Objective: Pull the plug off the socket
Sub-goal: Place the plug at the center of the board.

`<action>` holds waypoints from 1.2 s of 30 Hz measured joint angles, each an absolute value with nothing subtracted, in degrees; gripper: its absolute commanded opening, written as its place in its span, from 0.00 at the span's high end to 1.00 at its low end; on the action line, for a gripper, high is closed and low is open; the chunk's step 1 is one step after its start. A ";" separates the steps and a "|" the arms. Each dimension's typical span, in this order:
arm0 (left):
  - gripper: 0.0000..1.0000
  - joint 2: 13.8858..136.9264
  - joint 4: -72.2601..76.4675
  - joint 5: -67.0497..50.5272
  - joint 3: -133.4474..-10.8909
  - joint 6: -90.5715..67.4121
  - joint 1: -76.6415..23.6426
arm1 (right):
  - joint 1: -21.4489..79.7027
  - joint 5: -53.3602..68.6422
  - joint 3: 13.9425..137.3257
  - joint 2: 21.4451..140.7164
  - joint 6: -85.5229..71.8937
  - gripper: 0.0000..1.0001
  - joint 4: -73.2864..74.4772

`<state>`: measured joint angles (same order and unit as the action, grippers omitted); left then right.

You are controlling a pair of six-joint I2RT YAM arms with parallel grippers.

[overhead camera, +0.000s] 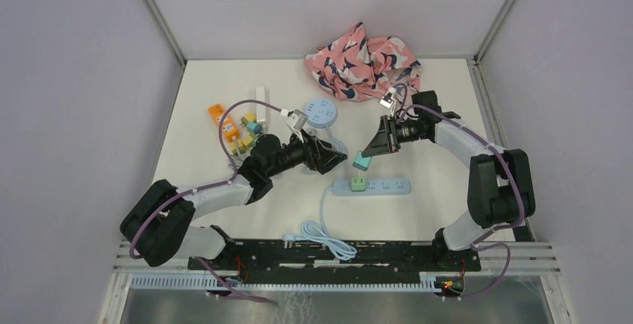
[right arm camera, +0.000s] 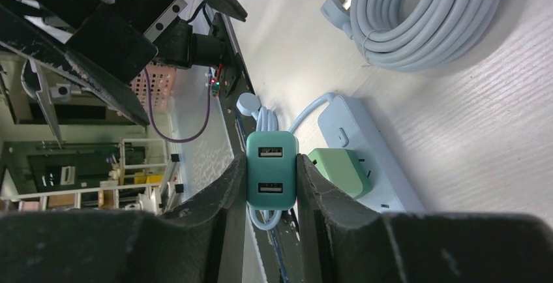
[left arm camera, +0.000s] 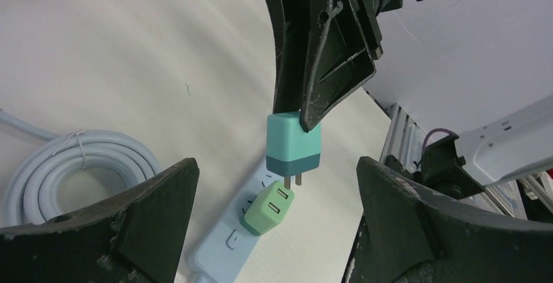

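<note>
A teal two-port plug hangs in the air with its prongs free of the pale blue socket strip. My right gripper is shut on the sides of the teal plug. From the left wrist its two prongs show just above a light green plug that still sits in the strip. My left gripper stands wide open and empty, just left of the teal plug, with a finger on either side and touching nothing.
A coiled white cable lies near the front edge. A pink patterned cloth lies at the back. A round blue socket hub and several small coloured adapters sit at the back left.
</note>
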<state>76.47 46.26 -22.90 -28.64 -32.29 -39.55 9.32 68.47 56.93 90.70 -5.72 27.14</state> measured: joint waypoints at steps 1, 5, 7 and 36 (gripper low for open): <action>0.05 76.47 44.45 -21.65 -29.56 -32.36 -40.14 | 9.26 68.34 57.14 91.13 -6.26 0.96 27.31; 0.06 76.60 31.46 -10.24 -36.21 -31.88 -45.91 | 9.17 67.88 57.63 92.18 -7.81 0.97 27.79; 0.06 77.17 25.02 -3.44 -40.73 -31.33 -49.91 | 9.08 67.83 57.87 92.58 -8.32 0.97 27.92; 0.34 95.33 -6.59 27.94 -67.13 -28.53 -65.56 | 8.69 66.57 58.06 92.86 -9.21 1.00 28.03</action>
<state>95.33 -6.59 27.94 -67.13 -28.53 -65.56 8.69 66.57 58.06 92.86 -9.21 28.03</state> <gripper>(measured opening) 0.666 0.341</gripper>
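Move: The teal plug, still pinched in the right hand's fingers about 1 cm beyond its pads, lies about 9 cm right, 1 cm ahead and 4 cm below the open left hand. From the left hand, the green plug on the power strip is some 6 cm right, 5 cm back and 13 cm down; the blue cable coil lies about 2 cm ahead, 1 cm left and 15 cm down. Left hand goes 8 cm right, sinking 4, tips down 35 degrees, half-closing around the teal plug right keeps holding. ##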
